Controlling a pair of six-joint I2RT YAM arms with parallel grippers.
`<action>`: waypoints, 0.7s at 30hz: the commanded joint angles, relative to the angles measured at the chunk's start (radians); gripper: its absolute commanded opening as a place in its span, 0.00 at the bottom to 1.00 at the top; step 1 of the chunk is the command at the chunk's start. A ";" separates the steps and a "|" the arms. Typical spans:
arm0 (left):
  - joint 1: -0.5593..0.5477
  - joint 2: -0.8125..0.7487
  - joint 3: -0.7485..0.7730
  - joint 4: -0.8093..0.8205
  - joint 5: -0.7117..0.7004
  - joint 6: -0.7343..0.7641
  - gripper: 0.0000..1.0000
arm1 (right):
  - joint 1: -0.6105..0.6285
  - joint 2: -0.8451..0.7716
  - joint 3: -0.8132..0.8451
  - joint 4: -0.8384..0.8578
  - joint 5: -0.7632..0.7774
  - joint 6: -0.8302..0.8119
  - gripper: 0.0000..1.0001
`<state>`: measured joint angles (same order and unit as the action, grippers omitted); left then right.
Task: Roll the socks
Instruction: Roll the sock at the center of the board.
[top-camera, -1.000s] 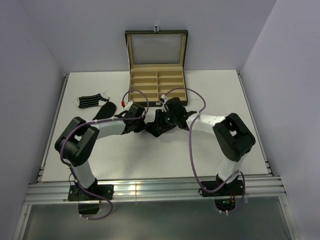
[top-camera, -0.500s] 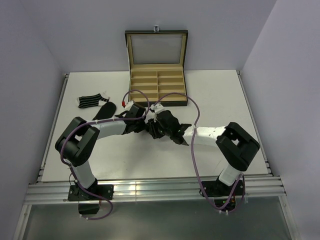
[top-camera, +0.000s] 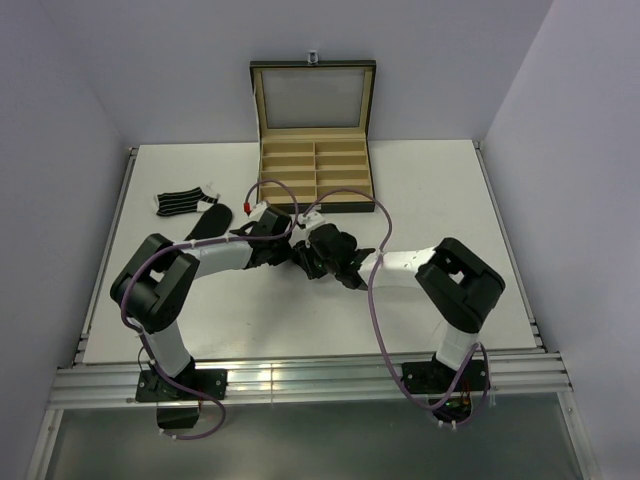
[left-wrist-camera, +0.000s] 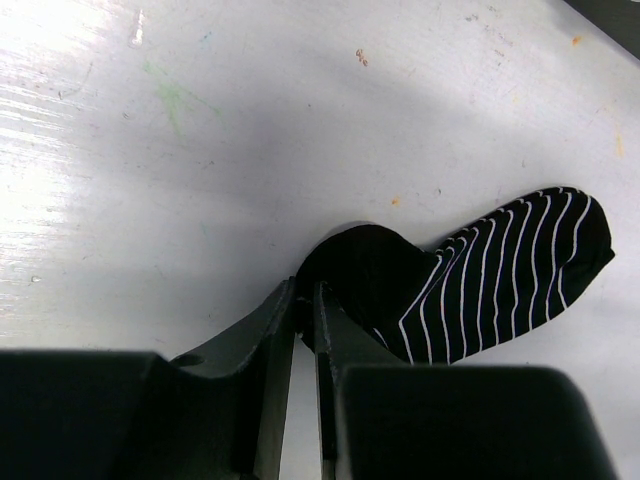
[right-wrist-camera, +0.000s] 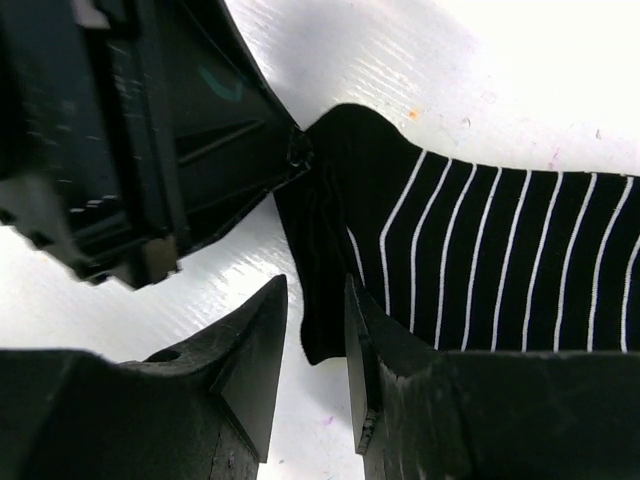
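A black sock with thin white stripes lies flat on the white table. My left gripper is shut on the plain black cuff end of this striped sock. In the right wrist view the left gripper's fingertips pinch the cuff's far corner. My right gripper is open, its fingers standing either side of the cuff's near edge without pressing it. From above, the left gripper and right gripper meet mid-table and hide that sock. Another striped sock and a plain black sock lie at the left.
A black compartmented box with tan lining stands open at the back centre, just behind the two grippers. Purple cables loop over both arms. The table's metal rail runs along the near edge.
My right arm has lowered and turned its gripper close against the left gripper at the sock's cuff, with its jaws a little narrower. The left gripper has kept its hold.
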<state>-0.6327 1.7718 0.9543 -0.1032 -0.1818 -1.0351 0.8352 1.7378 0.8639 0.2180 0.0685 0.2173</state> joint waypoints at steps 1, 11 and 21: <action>-0.009 0.041 -0.011 -0.132 -0.019 0.017 0.20 | 0.007 0.028 0.040 0.023 0.022 -0.025 0.37; -0.009 0.029 -0.009 -0.138 -0.021 0.017 0.20 | -0.002 0.071 0.093 -0.072 0.001 0.005 0.00; -0.009 -0.146 -0.153 -0.043 -0.028 -0.013 0.52 | -0.180 0.075 0.113 -0.121 -0.412 0.217 0.00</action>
<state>-0.6361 1.6718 0.8646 -0.1059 -0.1856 -1.0428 0.7013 1.7981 0.9394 0.1104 -0.1722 0.3428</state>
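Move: The sock's rolled end lies almost under the right hand, about 1 cm ahead, 1 cm to its left and 2 cm down, its folded edge between the open fingers. From the left hand, whose fingertips still pinch it, that end is roughly 3 cm back, 3 cm to the right and level. The striped rest of the sock centres some 4 cm ahead and 3 cm right of the right hand. The box's middle is about 22 cm ahead of that hand and 1 cm to its left. Down about 1 cm and slightly forward, the right hand sinks onto the sock's rolled end and shuts its fingers fully on the folded edge, then tips its fingers some 15 degrees steeper while easing about 1 cm to the right. The left hand keeps its pinch until that grip is made, then opens, lets go and draws back and left about 2 cm, rising slightly. ##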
